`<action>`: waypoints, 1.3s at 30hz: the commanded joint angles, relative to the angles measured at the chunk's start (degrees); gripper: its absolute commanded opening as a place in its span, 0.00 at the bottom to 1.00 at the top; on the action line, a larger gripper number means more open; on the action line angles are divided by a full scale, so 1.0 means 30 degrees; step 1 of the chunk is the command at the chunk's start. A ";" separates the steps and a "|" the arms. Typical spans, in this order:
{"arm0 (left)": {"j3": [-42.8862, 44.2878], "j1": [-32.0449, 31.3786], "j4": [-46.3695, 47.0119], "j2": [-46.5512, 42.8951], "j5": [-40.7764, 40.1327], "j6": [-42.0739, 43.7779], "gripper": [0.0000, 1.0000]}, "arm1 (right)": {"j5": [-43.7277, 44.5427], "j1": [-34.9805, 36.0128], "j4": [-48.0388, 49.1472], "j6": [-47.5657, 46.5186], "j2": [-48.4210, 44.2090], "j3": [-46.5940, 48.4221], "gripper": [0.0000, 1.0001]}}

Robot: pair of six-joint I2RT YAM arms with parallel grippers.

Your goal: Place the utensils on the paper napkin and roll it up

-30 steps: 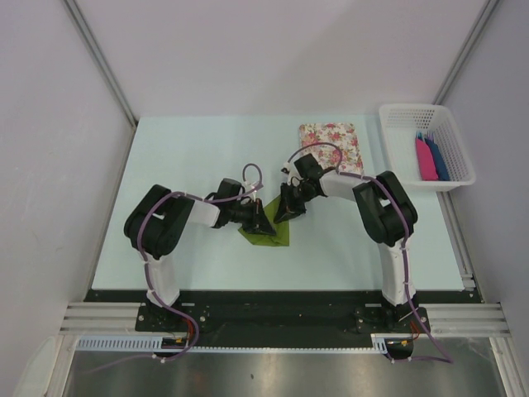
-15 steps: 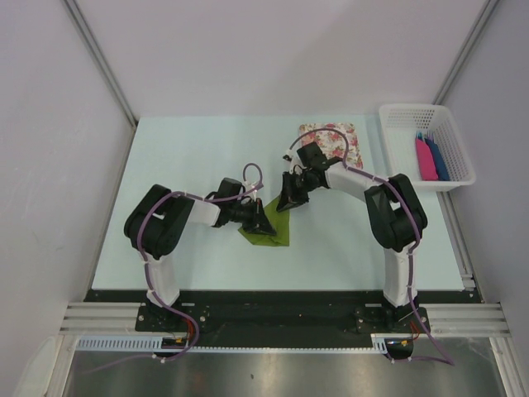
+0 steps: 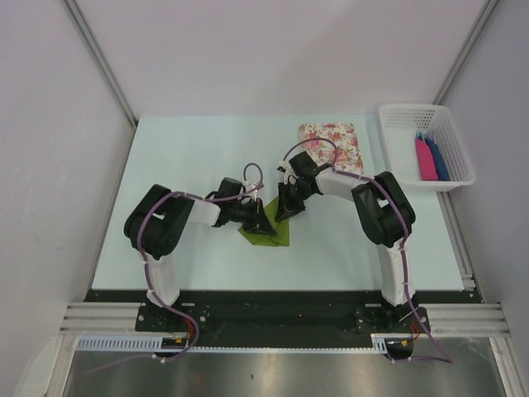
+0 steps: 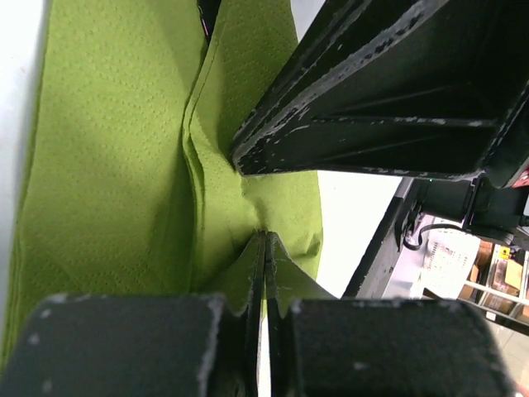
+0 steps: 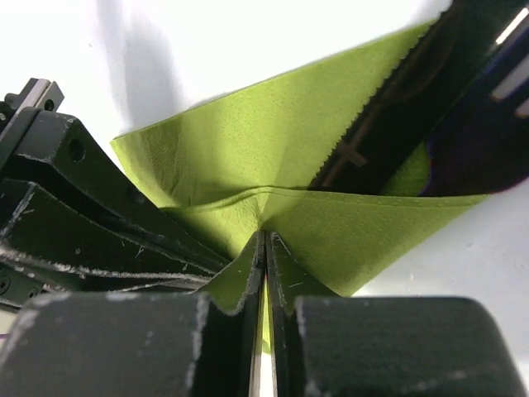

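Note:
The olive-green paper napkin (image 3: 270, 235) lies folded mid-table between both arms. My left gripper (image 3: 264, 222) is shut on a raised crease of the napkin (image 4: 107, 165), its jaws pressed together with green paper between them. My right gripper (image 3: 285, 207) comes in from the far side and is shut on another pinch of the napkin (image 5: 273, 141). The two grippers stand nearly tip to tip. Dark purple utensils (image 5: 479, 136) show in the right wrist view, tucked under the napkin's folded flap at upper right. From above the grippers and the napkin hide them.
A pink-and-white floral mat (image 3: 333, 143) lies behind the right gripper. At the back right a white basket (image 3: 402, 113) holds flat pink and blue pieces (image 3: 430, 157). The table's right edge runs along a metal rail.
The right arm swung its elbow outward and back, and its gripper ended where it had been on the napkin. The left gripper held its place, still shut.

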 commanded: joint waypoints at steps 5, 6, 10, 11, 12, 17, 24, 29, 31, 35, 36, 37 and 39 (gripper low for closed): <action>-0.0790 0.0410 -0.0845 -0.2595 -0.0773 0.1416 0.30 | 0.1684 0.0126 -0.0519 -0.1052 0.0942 -0.0305 0.04; -0.0966 0.0644 -0.1252 -0.3239 -0.0773 0.1533 0.39 | 0.1654 0.0096 -0.0432 -0.1081 0.1001 -0.0393 0.04; -0.1726 0.2748 -0.4063 -0.5759 -0.1327 0.2469 0.52 | 0.1595 0.0096 -0.0284 -0.0993 0.1031 -0.0569 0.04; -0.1874 0.3132 -0.4880 -0.5968 -0.1504 0.2646 0.54 | 0.1595 0.0096 -0.0255 -0.0993 0.1060 -0.0598 0.04; -0.2050 0.3426 -0.5846 -0.6144 -0.1593 0.2792 0.59 | 0.1566 0.0096 -0.0197 -0.0993 0.1089 -0.0628 0.04; -0.2755 0.4542 -0.7552 -0.6732 -0.3082 0.3817 0.73 | 0.1449 0.0066 -0.0109 -0.0905 0.1294 -0.0598 0.03; -0.2169 0.4426 -0.7238 -0.4046 -0.3211 0.3616 0.73 | 0.1419 0.0125 0.0184 -0.0700 0.1528 -0.0804 0.03; -0.1144 0.3518 -0.5099 -0.2018 -0.1186 0.2475 0.72 | 0.1478 -0.0021 0.0272 -0.0642 0.1733 -0.0833 0.03; -0.0969 0.3080 -0.3316 -0.1549 -0.0367 0.1540 0.72 | 0.1449 -0.0109 0.0272 -0.0642 0.1734 -0.0775 0.03; -0.0675 0.2318 -0.1113 -0.1546 -0.0098 0.1387 0.72 | 0.1449 -0.0109 0.0273 -0.0613 0.1792 -0.0775 0.02; -0.0558 0.2229 -0.0587 -0.1517 -0.0128 0.1504 0.73 | 0.1420 -0.0138 0.0272 -0.0612 0.1792 -0.0775 0.02; -0.0238 0.2083 -0.0408 -0.1430 -0.0100 0.1621 0.74 | 0.1391 -0.0139 0.0272 -0.0641 0.1821 -0.0775 0.02; 0.0290 0.2023 -0.0668 -0.0787 -0.0304 0.1972 0.74 | 0.1361 -0.0168 0.0272 -0.0613 0.1822 -0.0775 0.02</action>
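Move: About 8 cm to the left hand's left and 1 cm ahead is the napkin's left edge, just below fingertip height. The napkin's near edge is some 3 cm behind that hand and 1 cm to its right; the exposed ends of the utensils lie about 10 cm ahead and 2 cm right. From the right hand, the left edge is roughly 10 cm left and 3 cm back, the utensils' ends 6 cm ahead and 1 cm right. Coming free of the fold, the left hand opens wide, hops up about 5 cm and swings some 10 cm to the left, then drops beyond the napkin's left edge. Low and still open, it doubles back about 7 cm to the right, pushing the edge inward with the flap between its fingers. The right hand stays put, shut fingertips still pressing on the fold beside the utensils. ##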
